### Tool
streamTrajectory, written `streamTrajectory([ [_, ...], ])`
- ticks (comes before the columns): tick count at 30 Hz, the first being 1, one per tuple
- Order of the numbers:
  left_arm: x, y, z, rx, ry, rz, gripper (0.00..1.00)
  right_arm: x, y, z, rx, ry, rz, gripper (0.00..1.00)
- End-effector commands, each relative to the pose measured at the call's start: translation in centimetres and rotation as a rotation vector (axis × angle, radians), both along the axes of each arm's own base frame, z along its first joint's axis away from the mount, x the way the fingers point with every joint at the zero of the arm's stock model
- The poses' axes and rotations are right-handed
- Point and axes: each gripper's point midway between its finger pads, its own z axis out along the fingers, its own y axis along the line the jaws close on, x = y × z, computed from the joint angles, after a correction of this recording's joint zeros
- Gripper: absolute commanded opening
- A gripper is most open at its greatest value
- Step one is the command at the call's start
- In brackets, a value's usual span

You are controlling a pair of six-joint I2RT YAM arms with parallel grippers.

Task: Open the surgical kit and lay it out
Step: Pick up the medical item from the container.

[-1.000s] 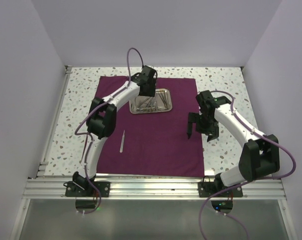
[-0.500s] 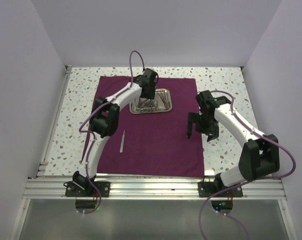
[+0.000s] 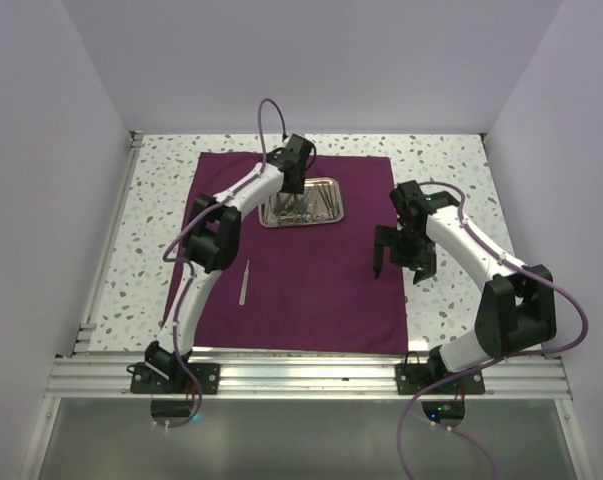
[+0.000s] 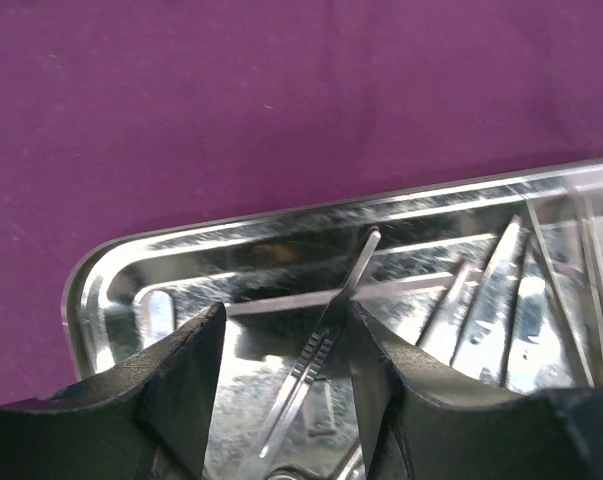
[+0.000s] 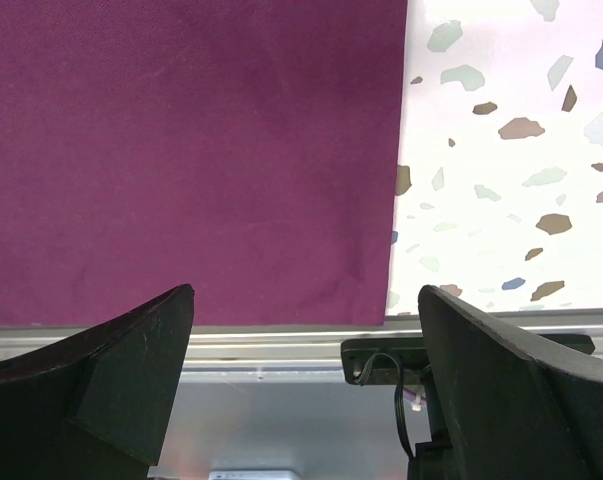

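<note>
The surgical kit's maroon cloth (image 3: 311,280) lies spread flat on the table. A shiny steel tray (image 3: 336,205) stands on its far middle, and one pair of tweezers (image 3: 245,282) lies loose on the cloth at the near left. My left gripper (image 3: 294,192) reaches down into the tray (image 4: 91,280). Its jaws are open around a thin pair of tweezers (image 4: 326,335), whose shaft lies against the right finger. More silver instruments (image 4: 501,290) lie to the right in the tray. My right gripper (image 3: 396,262) hangs wide open and empty over the cloth's right edge (image 5: 181,150).
Speckled terrazzo tabletop (image 5: 511,150) borders the cloth on the right. An aluminium rail (image 3: 301,372) runs along the near edge with both arm bases on it. White walls enclose the left, right and back.
The left gripper has sunk deeper into the tray and its jaws have narrowed around the tweezers. The right arm has not moved.
</note>
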Motion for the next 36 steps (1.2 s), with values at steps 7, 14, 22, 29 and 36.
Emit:
streamTrajectory([
  [7, 0.3, 5.2, -2.8, 0.045, 0.095, 0.099, 0.5, 1.2, 0.2, 0.7, 0.0, -0.028, -0.002, 0.98],
  [14, -1.3, 3.9, -5.4, -0.012, 0.176, 0.056, 0.33, 1.4, 0.2, 0.9, -0.003, -0.031, -0.004, 0.98],
  [22, -4.0, 3.4, -8.1, -0.026, 0.256, 0.034, 0.0, 0.7, 0.0, 0.6, 0.001, -0.028, -0.016, 0.98],
  [29, -2.9, 2.8, -5.3, -0.05, 0.211, -0.002, 0.0, 1.0, 0.3, 0.9, 0.019, -0.051, -0.019, 0.97],
  [36, -0.3, 0.2, 5.2, -0.172, 0.065, -0.073, 0.0, 1.9, 0.6, 1.9, 0.033, -0.089, -0.011, 0.97],
])
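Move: The medical item, a thin metal handle, slants across the tray just under the left hand, its far end between the open fingers; its middle is about 3 cm back, 1 cm left and 2 cm below. Some 5 cm right and 3 cm back lies the pointed instruments' cluster; the pale-ended handle sits about 6 cm left and 3 cm back, similarly low. From the right hand, the medical item lies roughly 26 cm ahead, 25 cm left and 8 cm below. Leftward first, the left hand sweeps about 4.5 cm with a little forward drift inside the tray's far side, then comes back right nearly 2 cm, sinking about a centimetre, while its half-open fingers shut and pinch the medical item near its far end. Keeping that grip, it begins to rise about 1 cm, easing back and right. ##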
